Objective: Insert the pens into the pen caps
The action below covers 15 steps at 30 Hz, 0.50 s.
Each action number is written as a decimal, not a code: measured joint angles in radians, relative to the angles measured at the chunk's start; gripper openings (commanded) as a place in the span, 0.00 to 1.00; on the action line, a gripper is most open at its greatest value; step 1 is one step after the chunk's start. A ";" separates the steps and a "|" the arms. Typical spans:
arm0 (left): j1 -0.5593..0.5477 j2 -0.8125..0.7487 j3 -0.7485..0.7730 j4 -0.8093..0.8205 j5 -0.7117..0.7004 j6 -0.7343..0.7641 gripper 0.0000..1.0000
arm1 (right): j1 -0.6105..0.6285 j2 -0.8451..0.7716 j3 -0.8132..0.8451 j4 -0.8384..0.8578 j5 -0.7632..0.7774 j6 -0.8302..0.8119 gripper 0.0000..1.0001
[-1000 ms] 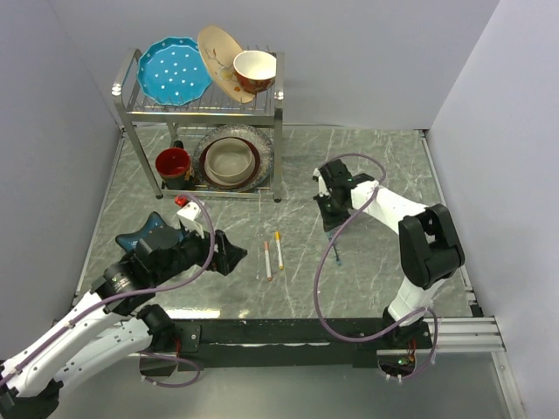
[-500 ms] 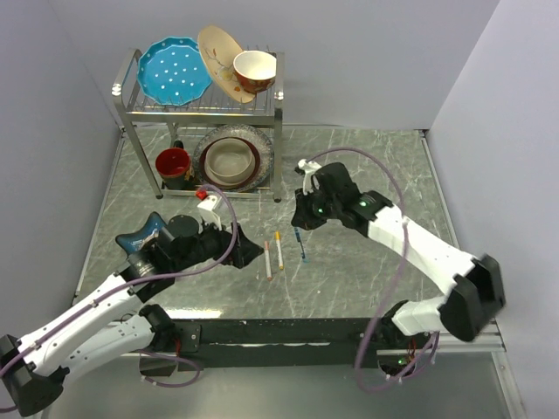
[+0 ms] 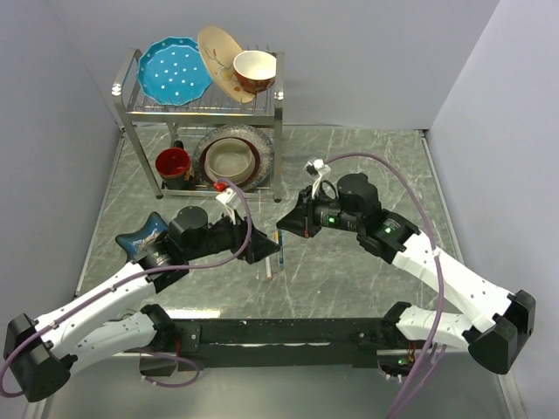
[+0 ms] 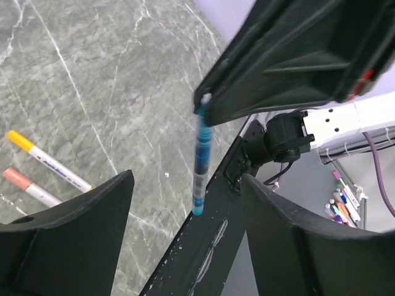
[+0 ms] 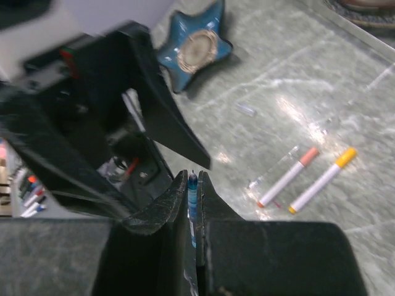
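Observation:
My right gripper is shut on the dark blue pen and holds it upright above the table; the pen shows between its jaws in the right wrist view. My left gripper is open and empty right beside it, and the pen's lower end hangs above the gap between its fingers. Two white pens lie side by side on the table, one with an orange cap and one with a yellow cap; one shows in the top view. A small clear cap-like piece lies nearby.
A blue star-shaped dish sits at the left, under the left arm. A metal dish rack with plates, bowls and a red mug stands at the back left. The table's black front edge is well in front of the grippers.
My right arm has swung left to the table's middle, carrying the blue pen up off the table. My left arm has moved right over the white pens to meet it.

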 measured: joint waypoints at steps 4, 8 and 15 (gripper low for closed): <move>0.000 0.013 0.000 0.029 0.010 -0.004 0.71 | 0.002 -0.048 -0.033 0.072 -0.029 0.042 0.00; 0.000 0.021 0.000 0.056 0.031 -0.018 0.68 | 0.005 -0.083 -0.066 0.121 -0.056 0.079 0.00; -0.001 0.055 0.005 0.101 0.109 -0.053 0.04 | 0.013 -0.094 -0.106 0.190 -0.078 0.122 0.00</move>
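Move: Hanging roughly upright from the right hand's fingertips, the blue pen has its middle about 3 cm to the left hand's right, some 2 cm ahead and about level; from the right hand it is some 4 cm below and 1 cm back. On the table about 20 cm below the left hand lie the yellow-capped pen, roughly 6 cm ahead and 3 cm right, and the orange-capped pen, some 3 cm ahead, straight below sideways. Easing to its right by about 2 cm and slightly up, the left hand brings its open fingers around the hanging blue pen, then shuts them most of the way onto it towards the end. Meanwhile the right hand keeps its pinch on the pen's upper part and draws up and back, about 2.5 cm each way, its fingertips tilting up some 10 degrees before it slows almost to a stop. ##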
